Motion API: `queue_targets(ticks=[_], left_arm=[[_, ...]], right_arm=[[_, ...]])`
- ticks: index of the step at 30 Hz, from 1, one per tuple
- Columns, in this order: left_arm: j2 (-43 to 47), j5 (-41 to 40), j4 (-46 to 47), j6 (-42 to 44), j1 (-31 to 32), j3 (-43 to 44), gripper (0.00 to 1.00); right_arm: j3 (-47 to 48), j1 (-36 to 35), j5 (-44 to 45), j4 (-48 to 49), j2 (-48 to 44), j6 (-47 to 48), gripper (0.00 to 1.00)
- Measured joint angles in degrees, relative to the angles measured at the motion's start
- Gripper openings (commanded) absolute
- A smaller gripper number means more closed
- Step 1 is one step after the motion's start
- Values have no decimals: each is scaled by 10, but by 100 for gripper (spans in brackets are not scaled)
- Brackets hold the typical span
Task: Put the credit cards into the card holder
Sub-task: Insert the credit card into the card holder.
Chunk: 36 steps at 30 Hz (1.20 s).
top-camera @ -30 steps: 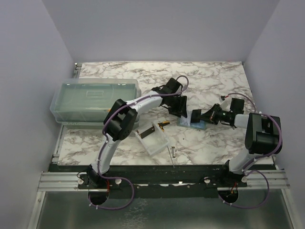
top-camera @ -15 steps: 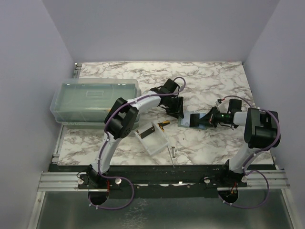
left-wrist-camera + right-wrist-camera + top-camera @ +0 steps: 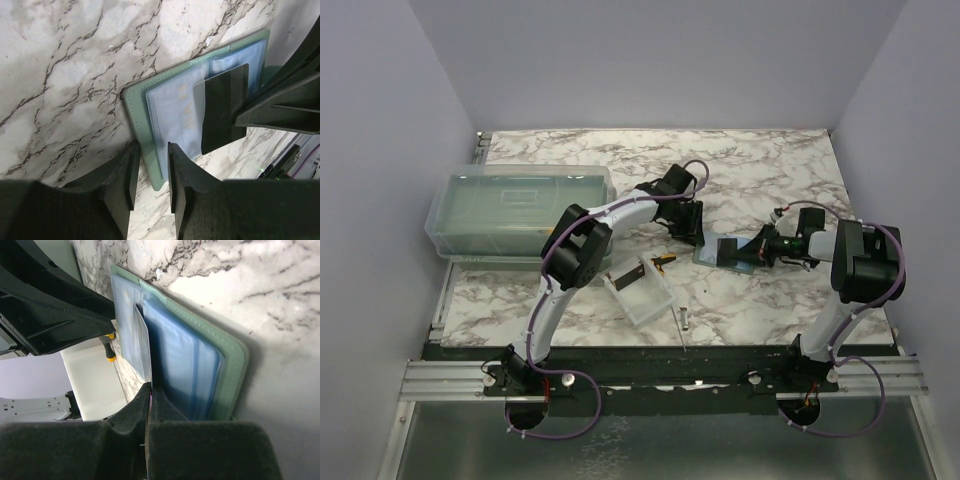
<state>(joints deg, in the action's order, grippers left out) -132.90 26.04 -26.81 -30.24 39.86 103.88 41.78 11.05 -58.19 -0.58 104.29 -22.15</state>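
Observation:
The card holder (image 3: 150,120) lies open on the marble, sage green outside and pale blue inside; it also shows in the top view (image 3: 712,257) and the right wrist view (image 3: 235,375). My left gripper (image 3: 150,172) has its jaws a small way apart, astride the holder's near edge, with the fingertips (image 3: 131,165) resting at it. My right gripper (image 3: 150,390) is shut on the black credit card (image 3: 224,107), seen edge-on in the right wrist view (image 3: 144,340), with its front edge over the blue pockets. I see no gold card for certain.
A small white tray (image 3: 642,290) sits left of the holder, with the orange-handled tool (image 3: 663,262) beside it. A large translucent lidded box (image 3: 520,210) stands at the far left. A small metal piece (image 3: 685,318) lies near the front edge.
My right gripper moved left towards the holder and brought the card down over the open pockets. My left gripper stayed at the holder's edge.

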Motion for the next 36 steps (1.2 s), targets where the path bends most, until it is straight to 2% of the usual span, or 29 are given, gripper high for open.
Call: queue_targets(ticks=[16, 26, 32, 36], left_arm=[[-9, -5, 2, 4, 0, 14, 35], [-10, -6, 2, 4, 0, 14, 34], [-10, -5, 2, 3, 0, 15, 34], [-10, -6, 2, 1, 0, 15, 33]], right_arm=[[33, -6, 3, -21, 18, 23, 0], [33, -24, 19, 12, 18, 15, 0], [-9, -30, 29, 101, 14, -55, 19], [-30, -66, 73, 126, -15, -95, 26]])
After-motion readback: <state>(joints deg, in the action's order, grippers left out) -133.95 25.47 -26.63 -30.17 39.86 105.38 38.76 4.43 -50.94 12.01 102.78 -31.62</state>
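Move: The pinched black card stands over the open card holder. From the right hand, the clear pocket on the holder's left page is about 8 cm left, 1 cm farther out and 1 cm lower. The black-and-yellow screwdriver lies some 21 cm left and 1 cm back, and the white tray about 27 cm left and 9 cm back. From the left hand, resting at the holder's left edge, that pocket is roughly 4 cm right and 1 cm ahead. Forward first, easing about 2 cm with the card still pinched and tilting slightly, the right hand then shifts some 2 cm left along the card towards the clear pocket, its fingers opening from shut to about a fifth. The left fingers keep holding down the holder's left edge, barely creeping. ##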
